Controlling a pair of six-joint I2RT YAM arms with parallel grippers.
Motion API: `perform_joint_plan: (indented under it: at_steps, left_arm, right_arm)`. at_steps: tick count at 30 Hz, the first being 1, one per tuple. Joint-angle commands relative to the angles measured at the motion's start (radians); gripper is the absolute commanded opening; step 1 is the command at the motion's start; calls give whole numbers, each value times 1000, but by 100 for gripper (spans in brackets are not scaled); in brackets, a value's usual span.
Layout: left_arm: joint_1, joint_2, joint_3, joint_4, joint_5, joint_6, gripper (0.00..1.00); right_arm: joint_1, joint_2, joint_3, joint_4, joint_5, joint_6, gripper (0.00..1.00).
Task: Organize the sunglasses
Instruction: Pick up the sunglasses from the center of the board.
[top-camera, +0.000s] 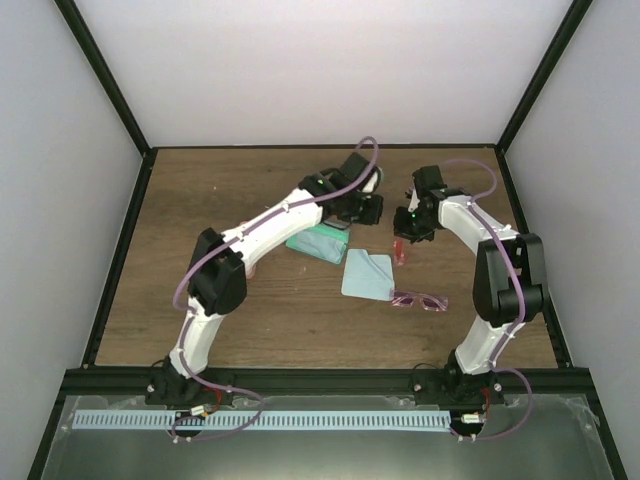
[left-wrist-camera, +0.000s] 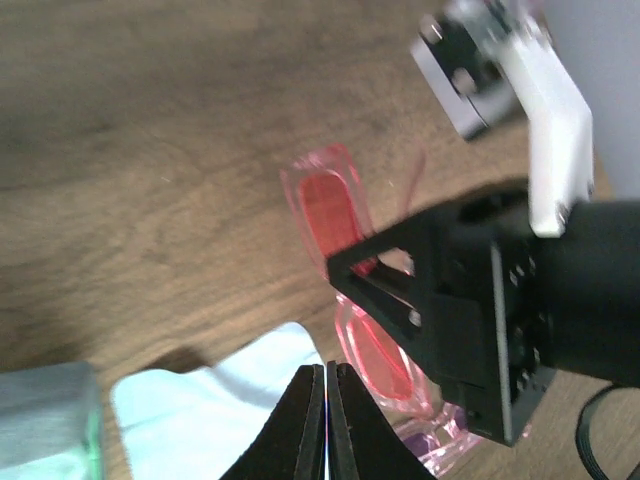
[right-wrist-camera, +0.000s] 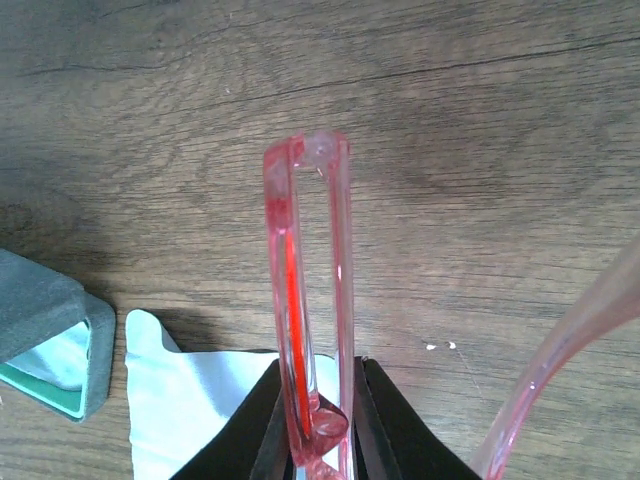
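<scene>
My right gripper is shut on the red-lensed sunglasses, pinching the frame edge-on just above the wooden table. One of their arms swings out to the right. From above, this gripper holds the red sunglasses right of centre. The pinkish-purple sunglasses lie flat on the table nearer the arm bases. My left gripper is shut on nothing and hovers just left of the red sunglasses; from above the left gripper is beside the right one.
A pale blue cloth lies mostly flat to the left of the two pairs of sunglasses, the same cloth showing under my right fingers. A blue-grey case sits open to its left, below the left arm. Black frame rails edge the table.
</scene>
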Motion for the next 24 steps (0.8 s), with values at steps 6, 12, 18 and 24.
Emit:
perform_joint_plan:
  at_steps: [6,12,18,24]
  left_arm:
    - [172,-115,-89,15,-52,5,4]
    - [319,-192,-256,75,-65,-11,4]
    - [391,-138,-315,123,-103,27,4]
    - [407,-50,-232,94,-160,41,4]
  right_arm:
    - [4,-28,-5,50,-125,48,14]
    - [4,11,-13,86,-126,95,17]
    - [4,45,-13,107,-144,119,17]
    - [4,37,-8,87,-126,108,18]
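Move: Pinched in the right hand already are the red sunglasses, just at its fingers; the open case they may go to lies about 20 cm to its left, 2 cm ahead and 7 cm below, the blue cloth 8 cm left and 8 cm back, the purple sunglasses 6 cm right and 15 cm back. From the higher, empty left hand the red sunglasses are roughly 9 cm right, 2 cm back and 9 cm down. Left hand sweeps some 20 cm left and forward while the right eases its pinched sunglasses 2 cm left. ##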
